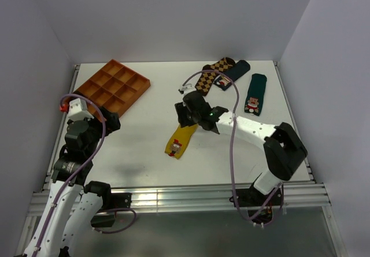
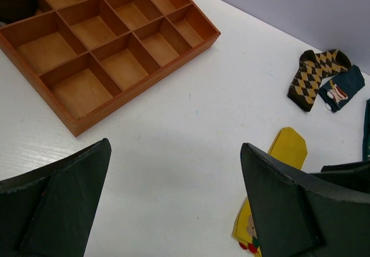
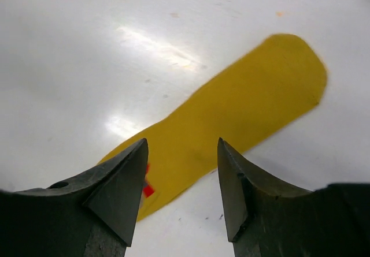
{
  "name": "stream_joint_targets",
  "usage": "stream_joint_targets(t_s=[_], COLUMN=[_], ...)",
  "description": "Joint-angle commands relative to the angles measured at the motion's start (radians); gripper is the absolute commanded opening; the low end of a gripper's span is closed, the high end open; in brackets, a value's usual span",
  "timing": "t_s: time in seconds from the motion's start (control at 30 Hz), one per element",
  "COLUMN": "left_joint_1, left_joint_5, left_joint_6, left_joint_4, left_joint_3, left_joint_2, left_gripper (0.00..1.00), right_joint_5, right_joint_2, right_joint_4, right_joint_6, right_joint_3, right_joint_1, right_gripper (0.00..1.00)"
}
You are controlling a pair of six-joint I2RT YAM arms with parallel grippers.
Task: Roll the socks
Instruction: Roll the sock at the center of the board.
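Note:
A mustard-yellow sock lies flat on the white table, its small red-and-white figure at the near-left end. My right gripper hovers over the sock's far end. In the right wrist view the right gripper is open, with the sock stretched out beneath and beyond the tips and nothing between the fingers. My left gripper stays at the left, away from the sock. In its own view the left gripper is wide open over bare table, and the sock shows partly behind its right finger.
An orange wooden tray with compartments sits at the back left. A brown-and-tan argyle sock, a dark sock and a dark green Santa sock lie at the back right. White walls enclose the table.

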State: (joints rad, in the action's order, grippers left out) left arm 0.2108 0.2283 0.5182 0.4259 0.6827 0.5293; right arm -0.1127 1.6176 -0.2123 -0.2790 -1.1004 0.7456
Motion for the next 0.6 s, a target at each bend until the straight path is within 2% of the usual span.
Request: stream_joint_targets(t_s=[0.0,0.1,0.2,0.3,0.57], left_joint_1=[-0.005,-0.005,-0.005,-0.007,-0.005], left_joint_5=[-0.029,-0.038,-0.044,-0.047,-0.041], left_joint_6=[0.006,0.006,0.005,0.002,0.002], left_joint_4=[-0.030,-0.035,-0.038,-0.038,-0.035], left_joint_3=[0.000,0.002,0.000,0.000,0.001], left_joint_2=[0.024,0.035,0.037,0.038,0.040], left_gripper=[0.99,0.99,0.99,1.00,0.99], right_joint_5=[-0.013,-0.009,-0.068,-0.048,0.019], right_joint_2=[-0.076,-0.090,-0.084,-0.050,0.091], right_joint_4=[0.036,0.042,0.066,0.103,0.125], right_joint_6=[0.132,0.107,0.095,0.112,0.297], right_joint_3=[0.077,0.123,0.154,0.159,0.093], right_joint_1=[0.087,0.124,0.123,0.092,0.040], right_gripper=[0.59,0.59,0.59,0.59,0.60])
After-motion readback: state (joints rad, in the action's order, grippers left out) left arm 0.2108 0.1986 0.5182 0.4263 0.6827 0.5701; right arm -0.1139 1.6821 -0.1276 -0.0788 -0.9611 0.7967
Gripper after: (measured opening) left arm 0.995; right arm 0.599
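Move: The yellow sock lies flat almost directly beneath the right hand, its middle about 1 cm nearer the base and some 9 cm down. Beyond it, the diamond-pattern sock is roughly 24 cm ahead and 11 cm to the right of this hand, the navy sock 24 cm ahead and 19 cm right. From the left hand, the yellow sock is about 5 cm ahead, 30 cm to the right and 22 cm below. Swing the right gripper back about 6 cm over the yellow sock, slightly left and up at first, then curve down and forward again, drifting some 3 cm right, to finish about 7 cm lower, close above the sock's near long edge. Roll its left side down and turn it counter-clockwise, each about 10 degrees, keeping the fingers a bit over half open. ##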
